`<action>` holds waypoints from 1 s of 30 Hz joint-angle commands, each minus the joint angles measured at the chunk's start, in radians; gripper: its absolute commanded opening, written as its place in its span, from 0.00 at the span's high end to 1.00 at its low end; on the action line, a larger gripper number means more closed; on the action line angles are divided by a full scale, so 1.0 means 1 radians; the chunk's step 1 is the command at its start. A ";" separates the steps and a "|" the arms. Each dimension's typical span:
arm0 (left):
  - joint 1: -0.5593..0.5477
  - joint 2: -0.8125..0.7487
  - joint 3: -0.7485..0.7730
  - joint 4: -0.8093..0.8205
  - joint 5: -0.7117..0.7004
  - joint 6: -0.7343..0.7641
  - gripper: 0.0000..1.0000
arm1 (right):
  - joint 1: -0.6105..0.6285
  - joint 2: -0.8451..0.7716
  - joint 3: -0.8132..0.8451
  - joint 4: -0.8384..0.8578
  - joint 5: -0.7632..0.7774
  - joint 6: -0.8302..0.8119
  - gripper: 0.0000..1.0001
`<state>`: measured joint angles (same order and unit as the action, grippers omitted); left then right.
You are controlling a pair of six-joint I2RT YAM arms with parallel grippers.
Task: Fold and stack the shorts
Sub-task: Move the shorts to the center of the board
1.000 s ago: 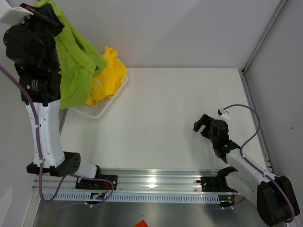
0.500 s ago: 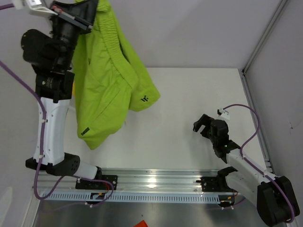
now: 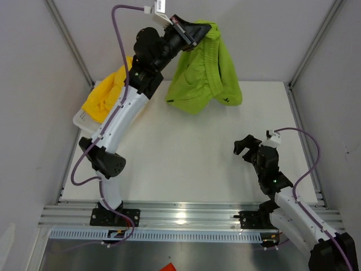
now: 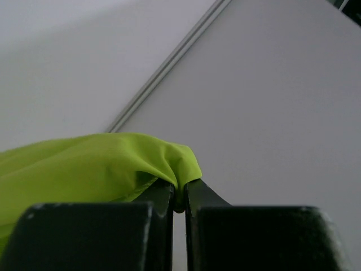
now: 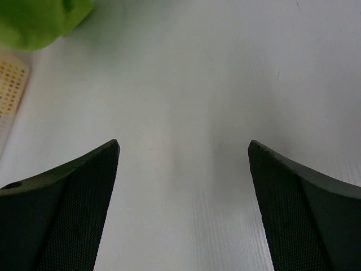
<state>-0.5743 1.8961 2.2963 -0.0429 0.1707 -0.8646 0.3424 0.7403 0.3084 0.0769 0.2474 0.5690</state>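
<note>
The lime green shorts (image 3: 206, 70) hang in the air over the far middle of the table, bunched, with a small dark logo near the lower right corner. My left gripper (image 3: 198, 29) is raised high and shut on their top edge; in the left wrist view a fold of green fabric (image 4: 113, 164) is pinched between the jaws of the left gripper (image 4: 180, 195). The yellow shorts (image 3: 107, 95) lie crumpled in the white basket (image 3: 80, 117) at the far left. My right gripper (image 3: 247, 148) stands open low over the table's right side, and the right gripper (image 5: 183, 149) holds nothing.
The white mesh basket's corner (image 5: 10, 90) shows at the left of the right wrist view, with the green shorts (image 5: 39, 20) above it. White enclosure walls with metal frame bars (image 3: 313, 42) close in the table on three sides.
The left arm has swung the green shorts from the far left rightward to the far middle. The yellow shorts are uncovered. The right gripper shifted slightly.
</note>
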 commanded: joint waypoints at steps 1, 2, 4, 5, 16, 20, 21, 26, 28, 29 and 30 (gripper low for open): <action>-0.035 -0.031 0.071 0.112 0.044 -0.016 1.00 | -0.003 -0.093 -0.034 0.030 0.010 -0.029 0.04; -0.035 -0.052 -0.007 0.126 0.049 -0.011 1.00 | -0.003 -0.137 -0.055 0.055 -0.008 -0.043 0.05; -0.039 -0.142 -0.192 0.161 0.040 -0.005 1.00 | -0.005 -0.173 -0.075 0.086 -0.080 -0.057 0.08; -0.058 -0.179 -0.344 0.220 0.000 0.001 1.00 | -0.003 -0.195 -0.083 0.105 -0.095 -0.063 0.09; -0.128 -0.477 -1.030 0.353 -0.125 0.071 1.00 | -0.003 -0.044 -0.066 0.191 -0.235 -0.073 0.10; -0.130 -0.531 -1.112 0.339 -0.106 0.104 1.00 | -0.005 -0.007 -0.066 0.224 -0.286 -0.077 0.10; -0.130 -0.551 -1.121 0.328 -0.099 0.119 1.00 | -0.005 0.004 -0.065 0.227 -0.293 -0.077 0.11; -0.128 -0.609 -1.144 0.198 -0.028 0.185 0.99 | -0.002 0.080 -0.039 0.245 -0.336 -0.090 0.09; -0.128 -0.630 -1.135 0.132 -0.013 0.225 0.99 | 0.009 0.099 -0.026 0.204 -0.278 -0.101 0.07; -0.125 -0.637 -1.121 0.062 -0.005 0.234 0.99 | 0.009 0.123 -0.019 0.181 -0.249 -0.101 0.06; -0.122 -0.647 -1.120 0.036 0.001 0.251 0.99 | 0.009 0.139 0.003 0.164 -0.188 -0.100 0.04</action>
<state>-0.7002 1.3033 1.1500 0.0822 0.1268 -0.6979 0.3458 0.8467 0.2424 0.2508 -0.0315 0.4965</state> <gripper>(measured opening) 0.026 0.943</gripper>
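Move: The left hand holds the shorts high by one edge; the centre of the board lies about 56 cm below it, some 9 cm back and 4 cm to its left. The tray with the yellow cloth is roughly 10 cm farther out, 38 cm left and 53 cm below. From the open right hand, the hanging shorts' middle is about 15 cm ahead, 15 cm left and 20 cm up. The left hand lowers the pinched shorts some 23 cm towards the board, drawing back; the right edges left. ##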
